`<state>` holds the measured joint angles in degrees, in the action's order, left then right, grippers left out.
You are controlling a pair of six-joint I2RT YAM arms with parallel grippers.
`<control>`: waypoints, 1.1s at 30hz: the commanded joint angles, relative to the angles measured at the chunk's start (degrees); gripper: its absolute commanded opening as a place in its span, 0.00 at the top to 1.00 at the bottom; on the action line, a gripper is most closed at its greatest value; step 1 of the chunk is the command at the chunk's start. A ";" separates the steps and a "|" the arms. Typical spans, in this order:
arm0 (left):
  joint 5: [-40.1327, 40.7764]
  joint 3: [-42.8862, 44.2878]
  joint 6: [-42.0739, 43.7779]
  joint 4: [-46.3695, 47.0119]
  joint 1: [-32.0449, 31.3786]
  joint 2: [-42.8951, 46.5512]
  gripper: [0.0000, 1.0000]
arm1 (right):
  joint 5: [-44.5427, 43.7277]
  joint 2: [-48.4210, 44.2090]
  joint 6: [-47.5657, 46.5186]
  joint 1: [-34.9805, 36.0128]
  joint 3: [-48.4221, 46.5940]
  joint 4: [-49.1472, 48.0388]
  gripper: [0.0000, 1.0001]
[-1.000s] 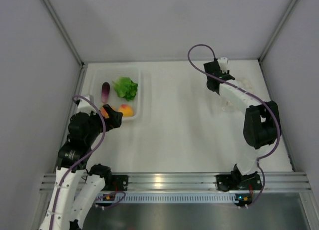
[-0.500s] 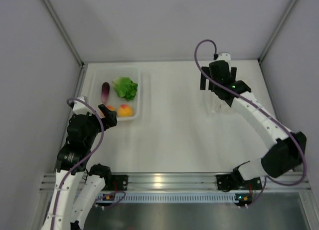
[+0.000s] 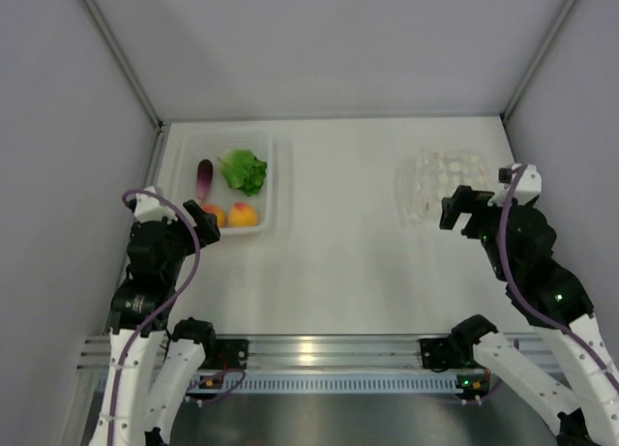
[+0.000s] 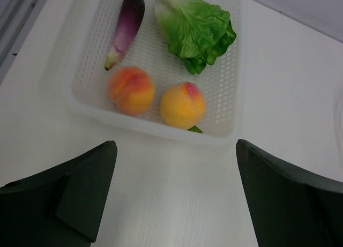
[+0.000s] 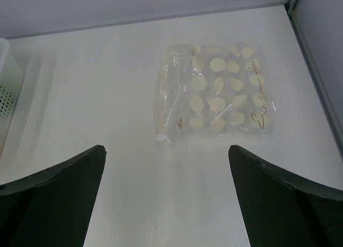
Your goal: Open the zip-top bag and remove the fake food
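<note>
The zip-top bag lies flat on the table at the far right, clear with white dots; nothing shows inside it. In the right wrist view the bag is ahead of the fingers. My right gripper is open and empty, just near of the bag; it shows in its wrist view. The eggplant, lettuce and two peaches lie in the white tray. My left gripper is open and empty just short of the tray's near edge, as its wrist view shows.
The perforated tray stands at the far left of the table, close to the left wall. Grey walls enclose the table on three sides. A metal rail runs along the near edge by the arm bases.
My right arm has swung back from over the bag toward the near right, leaving the bag lying uncovered. My left gripper has drawn back a little from the tray.
</note>
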<state>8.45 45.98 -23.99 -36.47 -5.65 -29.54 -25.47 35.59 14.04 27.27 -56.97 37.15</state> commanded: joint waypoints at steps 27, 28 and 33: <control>-2.30 -3.35 0.52 1.40 -1.21 15.56 0.02 | 3.33 -17.40 -3.06 0.59 4.85 5.83 0.01; -2.30 -3.26 0.52 1.40 -1.21 15.57 0.02 | 3.33 -17.40 -2.97 0.59 5.11 5.75 0.01; -2.30 -3.44 0.52 1.40 -1.21 15.48 0.02 | 4.03 -17.40 -2.79 0.59 5.38 5.39 0.01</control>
<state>6.83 42.83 -23.81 -36.51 -6.74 -14.00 -22.48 18.41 10.68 27.27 -51.64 43.83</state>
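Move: Nothing is left for either hand to grasp. From my right hand the emptied bag lies flat about 19 cm ahead, 9 cm to the right and 20 cm below. From my left hand the tray's middle is some 17 cm ahead, 6 cm left and 16 cm down; one peach sits about 10 cm ahead and 1 cm left, the other 7 cm left of that one, and the lettuce about 19 cm ahead, 2 cm left. I back both empty, wide-open hands off to rest. My right hand draws back about 5 cm and a little right, away from the bag, rising slightly at first and then sinking some 3 cm; my left pulls back about 4 cm and up 3 from the tray, its fingertips tipping up some 12 degrees, then both hold still. ##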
